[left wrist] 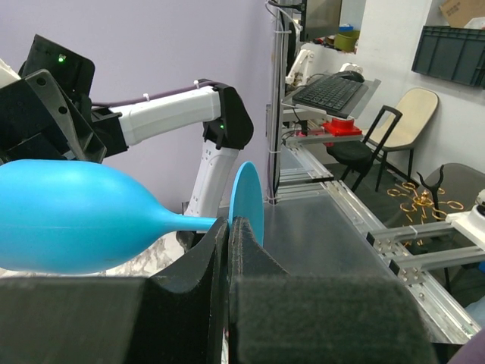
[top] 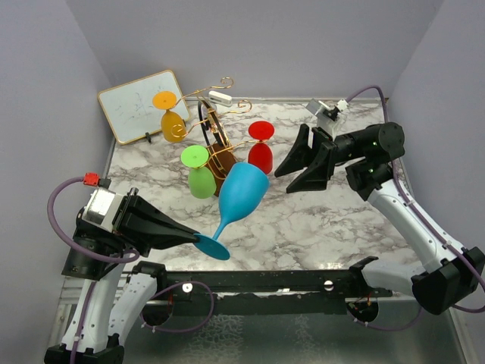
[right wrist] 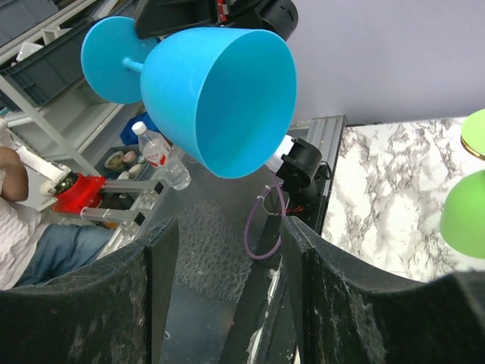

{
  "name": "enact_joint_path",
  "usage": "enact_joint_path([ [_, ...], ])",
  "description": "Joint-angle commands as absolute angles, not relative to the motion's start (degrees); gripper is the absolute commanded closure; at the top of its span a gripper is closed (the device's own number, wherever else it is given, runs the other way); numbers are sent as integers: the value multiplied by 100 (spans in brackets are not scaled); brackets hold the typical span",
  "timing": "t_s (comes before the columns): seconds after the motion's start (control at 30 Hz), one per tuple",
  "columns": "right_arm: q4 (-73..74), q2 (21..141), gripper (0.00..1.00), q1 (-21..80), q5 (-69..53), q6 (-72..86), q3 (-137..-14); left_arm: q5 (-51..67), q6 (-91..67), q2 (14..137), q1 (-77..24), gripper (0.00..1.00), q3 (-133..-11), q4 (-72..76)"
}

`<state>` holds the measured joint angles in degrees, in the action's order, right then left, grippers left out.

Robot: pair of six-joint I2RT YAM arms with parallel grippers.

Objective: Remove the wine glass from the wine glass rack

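Note:
My left gripper (top: 198, 236) is shut on the rim of the foot of a blue wine glass (top: 244, 189). The glass is held tilted above the table, its bowl pointing up and right towards the wine glass rack (top: 218, 149), a gold wire stand on a brown block. In the left wrist view the stem (left wrist: 186, 223) runs into the foot, whose edge is between the closed fingers (left wrist: 246, 243). My right gripper (top: 292, 177) stands open to the right of the bowl, with nothing between its fingers. In the right wrist view the blue wine glass (right wrist: 220, 91) faces me mouth-on, above the open right gripper (right wrist: 227, 235).
An orange glass (top: 173, 121), a green glass (top: 199, 176) and a red glass (top: 260, 149) hang upside down on the rack. A white board (top: 140, 106) leans at the back left. A small white device (top: 327, 112) sits at the back centre. Purple walls close in on three sides.

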<state>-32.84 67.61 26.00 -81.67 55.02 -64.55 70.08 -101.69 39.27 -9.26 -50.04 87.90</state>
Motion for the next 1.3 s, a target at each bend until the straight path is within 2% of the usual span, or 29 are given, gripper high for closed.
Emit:
enact_joint_path([
  [0.0, -3979, 6879, 44, 2804, -8019, 5875, -6655, 7037, -10253, 3836, -949, 100, -4987, 10191],
  [0.7, -5051, 7365, 50, 3903, -7885, 6364, -7107, 6929, -10182, 3882, -949, 100, -4921, 10188],
  [0.83, -5054, 7395, 60, 3999, -7882, 6346, -7087, 6915, -10169, 3892, -949, 100, -4922, 10187],
  [1.13, -5238, 7441, 98, 4074, -7899, 6393, -6998, 6947, -10170, 3869, -949, 100, -4907, 10186],
  [1.27, -5119, 7320, 99, 4075, -7918, 6205, -6926, 7055, -10086, 3838, -949, 97, -4834, 10101],
])
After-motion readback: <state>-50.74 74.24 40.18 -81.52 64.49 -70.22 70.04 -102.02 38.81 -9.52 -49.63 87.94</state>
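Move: The blue wine glass, already off the rack and held by its foot in the left hand, has its middle about 10 cm to the right hand's left, 7 cm back and 4 cm above, with its mouth towards that hand. From the left hand its middle is some 8 cm right and 5 cm ahead, at about the same height. Lower down on the rack, roughly 20 cm below the right hand, hang the red glass, 23 cm ahead and 3 cm left, and the green one, 16 cm ahead and 19 cm left. The blue glass is kept still by the left hand, its shut fingers on the foot, while the right hand comes to its mouth. The open right hand goes back about 5 cm, left and somewhat up, swinging some 15 degrees counter-clockwise. Once nearly there, it closes from about half open to almost shut and pinches the rim wall on the side towards it. ##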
